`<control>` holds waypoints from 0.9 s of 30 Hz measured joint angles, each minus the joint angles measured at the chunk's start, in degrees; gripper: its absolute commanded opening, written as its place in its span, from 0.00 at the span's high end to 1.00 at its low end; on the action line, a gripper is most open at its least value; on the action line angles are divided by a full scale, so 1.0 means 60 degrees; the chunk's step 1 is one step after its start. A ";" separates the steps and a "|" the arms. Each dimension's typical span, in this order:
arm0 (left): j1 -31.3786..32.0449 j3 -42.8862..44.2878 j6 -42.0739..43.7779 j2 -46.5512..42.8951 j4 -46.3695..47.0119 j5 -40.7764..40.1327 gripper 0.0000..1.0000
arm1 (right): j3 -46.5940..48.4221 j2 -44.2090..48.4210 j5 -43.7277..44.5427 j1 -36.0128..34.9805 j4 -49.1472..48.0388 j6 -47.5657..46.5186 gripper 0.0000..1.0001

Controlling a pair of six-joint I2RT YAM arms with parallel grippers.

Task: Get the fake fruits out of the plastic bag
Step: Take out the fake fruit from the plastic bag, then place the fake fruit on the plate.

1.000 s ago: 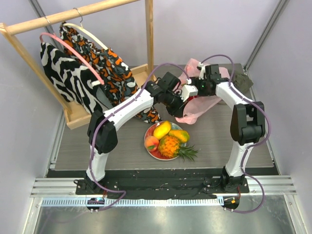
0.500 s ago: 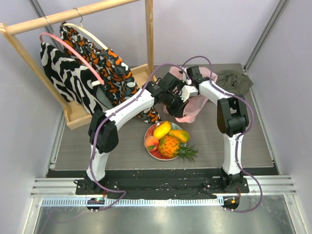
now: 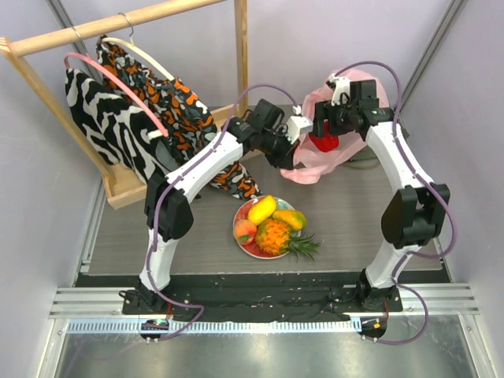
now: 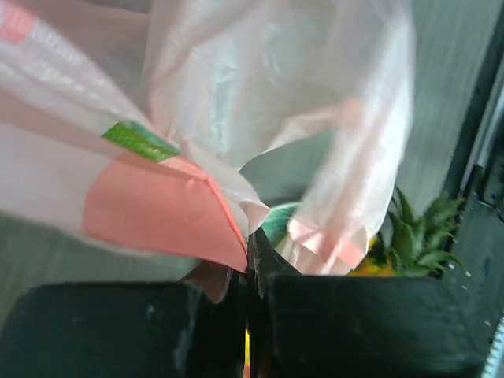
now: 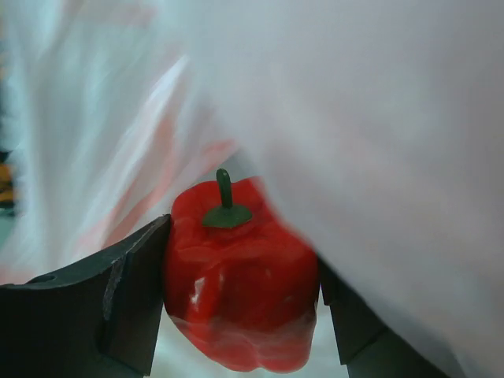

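The pink plastic bag (image 3: 335,157) hangs lifted above the table's back right. My left gripper (image 3: 293,142) is shut on a fold of its edge; in the left wrist view the film (image 4: 260,94) bunches right at the closed jaws (image 4: 250,248). At the bag's mouth my right gripper (image 3: 324,134) is shut on a red pepper (image 3: 323,143). The right wrist view shows the pepper (image 5: 240,276) wedged between both fingers with its green stem sticking up, and bag film (image 5: 362,118) draped over it. A pineapple (image 3: 276,235), a mango (image 3: 261,209) and a peach (image 3: 245,230) lie on the plate.
The round patterned plate (image 3: 246,249) sits mid-table in front of both arms. A wooden rack (image 3: 118,185) with patterned clothes on hangers (image 3: 150,118) fills the back left. The pineapple's green crown (image 4: 417,236) shows below the bag in the left wrist view.
The right gripper closed on the red pepper and rose straight up with it. The bag has been lifted higher, and the left gripper moved up slightly with it.
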State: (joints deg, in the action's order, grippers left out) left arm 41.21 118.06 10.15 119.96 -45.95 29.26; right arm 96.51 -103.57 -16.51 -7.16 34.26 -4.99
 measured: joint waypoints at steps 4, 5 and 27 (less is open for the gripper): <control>-0.0302 0.0805 0.0055 0.0477 0.0080 -0.0055 1.00 | 0.0000 0.0929 -0.0965 0.0022 0.0525 -0.0149 0.41; -0.0353 0.0969 0.0044 0.0601 0.0164 -0.0102 1.00 | 0.0000 0.1035 -0.1147 0.0029 0.0601 -0.0149 0.41; -0.1581 -0.1056 -0.1872 -0.3140 0.0973 -0.0328 0.10 | 0.0259 0.1628 -0.4095 -0.1053 0.4273 -0.2306 0.41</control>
State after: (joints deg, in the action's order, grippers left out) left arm 31.73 111.72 -1.08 101.12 -40.12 27.29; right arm 98.06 -93.80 -41.08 -13.47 59.90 -18.83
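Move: The right hand holds the red pepper inside the raised plastic bag; the plate it is bound for lies about 18 cm back, 18 cm left and some 19 cm below. On the plate, the yellow mango is roughly 13 cm back and 19 left of that hand, the peach 21 back and 26 left. From the left hand, which grips the bag's rim, the pepper is about 11 cm forward and 9 right, near its own height. Still gripping the red pepper, the right hand draws it back some 15 cm and 8 cm left towards the plate, rising about 5 cm early on while turning roughly 30 degrees counter-clockwise. The left hand, keeping its pinch on the bag rim, first goes about 8 cm forward, then opens wide, lets go and withdraws up, left and back. ##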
